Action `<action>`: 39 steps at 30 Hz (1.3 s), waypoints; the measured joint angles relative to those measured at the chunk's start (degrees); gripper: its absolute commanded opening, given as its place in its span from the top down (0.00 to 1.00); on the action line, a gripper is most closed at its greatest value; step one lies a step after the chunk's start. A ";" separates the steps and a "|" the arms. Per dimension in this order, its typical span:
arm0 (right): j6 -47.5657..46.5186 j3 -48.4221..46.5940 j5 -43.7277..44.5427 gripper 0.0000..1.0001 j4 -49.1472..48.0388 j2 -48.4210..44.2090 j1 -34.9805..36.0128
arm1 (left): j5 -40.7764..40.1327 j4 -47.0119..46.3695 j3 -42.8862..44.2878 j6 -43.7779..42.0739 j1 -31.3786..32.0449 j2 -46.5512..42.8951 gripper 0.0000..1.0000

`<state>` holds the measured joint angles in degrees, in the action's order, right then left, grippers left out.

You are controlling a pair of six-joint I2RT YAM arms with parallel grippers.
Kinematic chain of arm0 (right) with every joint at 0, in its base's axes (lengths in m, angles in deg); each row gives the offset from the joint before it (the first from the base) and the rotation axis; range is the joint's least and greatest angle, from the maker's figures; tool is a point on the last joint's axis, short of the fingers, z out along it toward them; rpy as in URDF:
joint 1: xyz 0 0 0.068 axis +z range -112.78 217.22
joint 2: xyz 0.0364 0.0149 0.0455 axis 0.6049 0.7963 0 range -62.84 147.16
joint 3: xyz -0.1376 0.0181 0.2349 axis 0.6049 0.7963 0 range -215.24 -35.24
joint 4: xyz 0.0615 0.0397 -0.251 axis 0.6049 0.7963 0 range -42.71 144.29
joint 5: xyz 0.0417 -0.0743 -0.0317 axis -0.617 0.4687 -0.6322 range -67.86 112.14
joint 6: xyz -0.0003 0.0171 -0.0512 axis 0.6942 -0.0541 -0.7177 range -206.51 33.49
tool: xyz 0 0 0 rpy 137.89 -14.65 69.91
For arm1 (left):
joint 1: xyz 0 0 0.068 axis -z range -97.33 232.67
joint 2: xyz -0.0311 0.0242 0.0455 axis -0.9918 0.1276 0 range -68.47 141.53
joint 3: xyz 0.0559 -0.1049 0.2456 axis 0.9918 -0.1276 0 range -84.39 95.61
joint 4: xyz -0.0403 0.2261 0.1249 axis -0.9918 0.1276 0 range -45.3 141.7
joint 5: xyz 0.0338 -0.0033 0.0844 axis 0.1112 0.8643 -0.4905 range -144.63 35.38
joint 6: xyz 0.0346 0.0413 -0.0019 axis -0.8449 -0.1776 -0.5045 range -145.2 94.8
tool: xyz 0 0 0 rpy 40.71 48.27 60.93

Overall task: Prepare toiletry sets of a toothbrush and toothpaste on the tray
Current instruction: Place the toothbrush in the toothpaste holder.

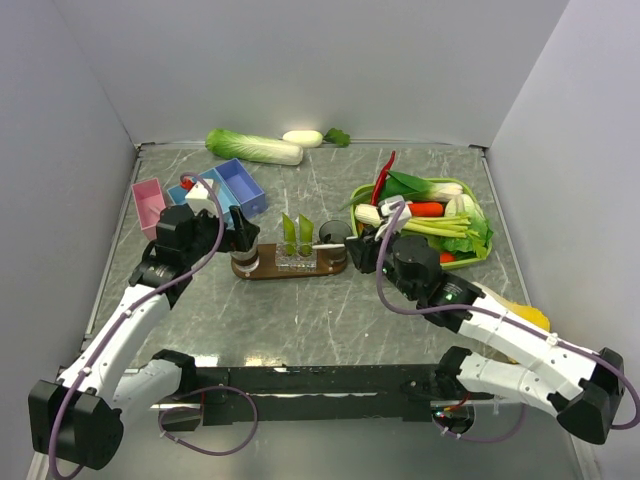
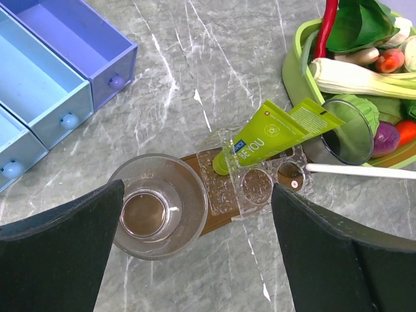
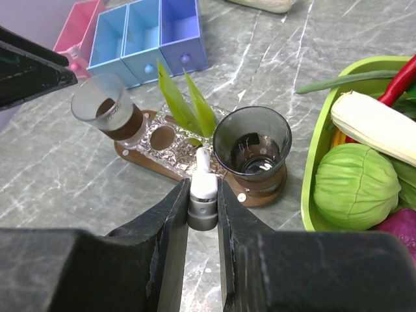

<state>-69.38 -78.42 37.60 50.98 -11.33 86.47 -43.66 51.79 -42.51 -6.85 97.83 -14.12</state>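
Note:
The dark wooden tray (image 1: 275, 272) lies mid-table, carrying a clear tumbler (image 1: 245, 255) at its left end, a dark tumbler (image 1: 335, 235) at its right end and a clear holder (image 2: 260, 185) between them. Two light-green toothpaste tubes (image 1: 297, 234) stand in the holder. My right gripper (image 3: 203, 185) is shut on the thick end of a white toothbrush (image 3: 203, 188), which points at the holder, just left of the dark tumbler (image 3: 252, 143). My left gripper (image 2: 198, 195) hangs wide open over the clear tumbler (image 2: 159, 205), holding nothing.
A lime-green basket (image 1: 483, 250) full of vegetables sits right of the tray. Blue compartment boxes (image 1: 235, 190) and a pink one (image 1: 148, 205) stand at the back left. A napa cabbage (image 1: 255, 148) and a white radish (image 1: 302, 138) lie along the back wall.

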 measured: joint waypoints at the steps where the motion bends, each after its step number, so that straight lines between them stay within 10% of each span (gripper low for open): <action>1: -0.09 0.00 -0.02 1.00 -0.31 0.31 0.09 | 0.13 0.02 0.00 0.00 -0.04 0.00 0.01; 39: -5.01 -1.88 3.10 1.00 -7.32 12.31 5.11 | 2.73 0.00 0.02 -0.02 -0.42 -0.02 0.01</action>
<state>-74.39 -80.30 40.70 43.65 0.97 91.59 -40.93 51.79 -42.48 -6.87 97.41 -14.14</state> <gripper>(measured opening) 0.272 0.994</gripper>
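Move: My right hand already holds the toothbrush, its free end pointing ahead and left. The clear toothpaste holder lies about 9 cm ahead, 12 cm left and 14 cm below it, with the green toothpaste tubes standing in its far side, about 2 cm beyond its middle. The right glass stands roughly 9 cm ahead and 3 cm left, the vegetable basket some 17 cm ahead and 18 cm right. From my left hand, the holder is about 3 cm ahead, 10 cm right and 10 cm below. I ease the toothbrush towards the toothpaste holder with my right hand, going left about 5 cm and sinking some 3 cm on a steady slant. Late on, I roll the hand slightly, its left side dipping around 7 degrees, bringing the brush's free end over the holes in front of the tubes. My fingers keep their grip. ##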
